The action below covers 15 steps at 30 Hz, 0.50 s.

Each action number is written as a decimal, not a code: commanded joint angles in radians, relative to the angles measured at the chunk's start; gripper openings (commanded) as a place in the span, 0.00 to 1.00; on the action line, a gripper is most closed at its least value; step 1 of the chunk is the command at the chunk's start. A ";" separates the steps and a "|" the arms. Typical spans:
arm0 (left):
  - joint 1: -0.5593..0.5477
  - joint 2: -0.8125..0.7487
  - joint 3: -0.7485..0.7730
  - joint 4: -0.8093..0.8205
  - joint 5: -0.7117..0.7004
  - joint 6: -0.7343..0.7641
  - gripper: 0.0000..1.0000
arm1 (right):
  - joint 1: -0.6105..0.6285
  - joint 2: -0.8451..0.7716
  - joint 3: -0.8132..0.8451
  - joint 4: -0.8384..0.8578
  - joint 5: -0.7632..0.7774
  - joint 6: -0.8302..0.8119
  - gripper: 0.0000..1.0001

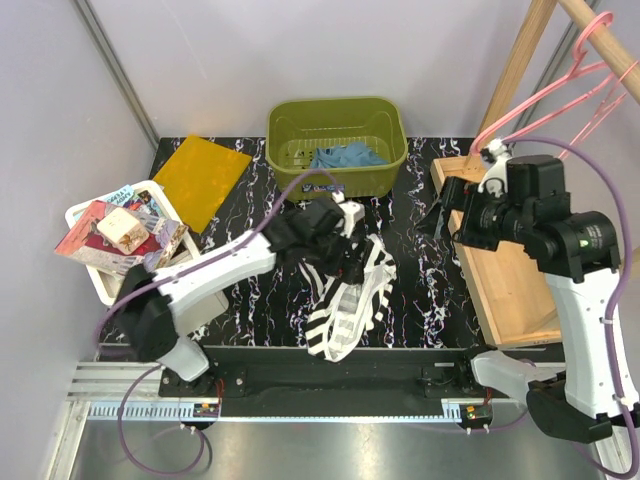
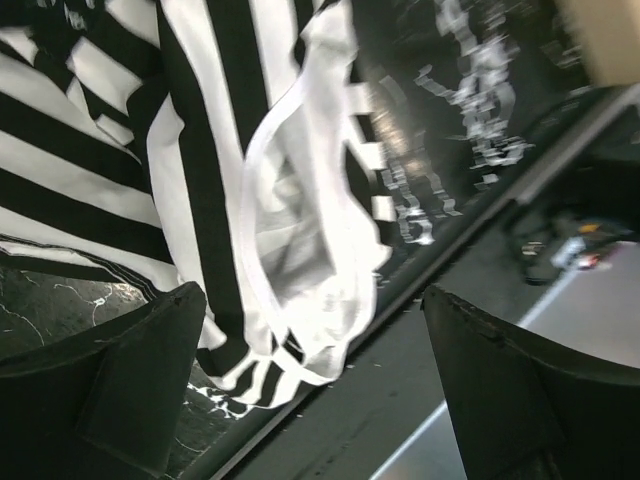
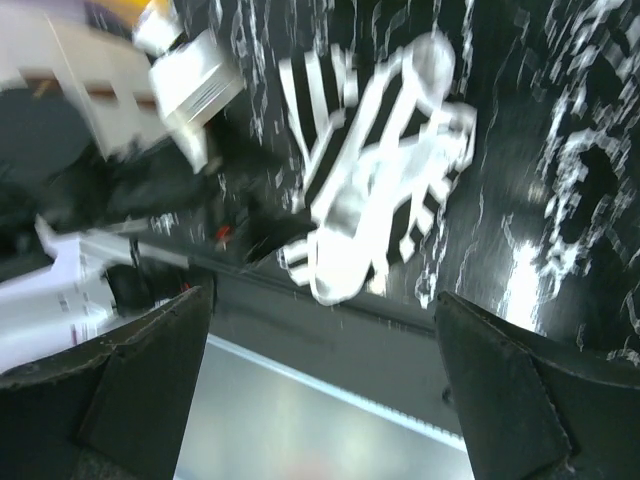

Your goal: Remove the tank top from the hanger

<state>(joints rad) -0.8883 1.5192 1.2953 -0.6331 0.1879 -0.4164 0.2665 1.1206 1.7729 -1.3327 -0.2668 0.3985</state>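
The black-and-white striped tank top lies crumpled on the black marbled table, near its front edge. It also shows in the left wrist view and the right wrist view. My left gripper hovers just over its upper end. Its jaws are open and nothing sits between them. The pink hanger hangs bare from the wooden rail at the top right. My right gripper is raised beside the wooden stand, open and empty.
A green basket holding a blue cloth stands at the back. A yellow sheet and a white bin of boxes lie at the left. The wooden rack's base and post fill the right side.
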 commanded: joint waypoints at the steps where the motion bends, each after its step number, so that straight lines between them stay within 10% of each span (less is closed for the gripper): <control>1: -0.032 0.129 0.004 0.056 -0.132 0.021 0.95 | 0.060 -0.062 -0.125 -0.008 -0.057 0.003 1.00; 15: -0.100 0.458 0.058 0.188 -0.122 -0.099 0.94 | 0.085 -0.088 -0.157 0.053 0.041 -0.001 1.00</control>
<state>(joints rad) -0.9718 1.9339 1.3277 -0.5167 0.0971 -0.4740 0.3416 1.0576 1.6104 -1.3441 -0.2523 0.3931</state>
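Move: The striped tank top lies spread on the table about 16 cm below the open left hand, its middle some 3 cm back and 2 cm to the left. The green basket with the blue top stands roughly 25 cm ahead of that hand and 4 cm to its left, and the wooden stand's base lies about 27 cm to its right and 6 cm ahead. For the right hand, the tank top is some 13 cm left, 3 cm back and 36 cm down. The left hand goes on sinking onto the striped tank top, about 14 cm down with a drift of some 4 cm to the right, slowing towards the end while the wrist tilts roughly 15 degrees so that the wide-open fingers point more steeply down, ending astride the white neckline and strap. The empty right hand, still open, first dips about 4 cm and draws back a little, then stays there, off to the right and well above the cloth. ##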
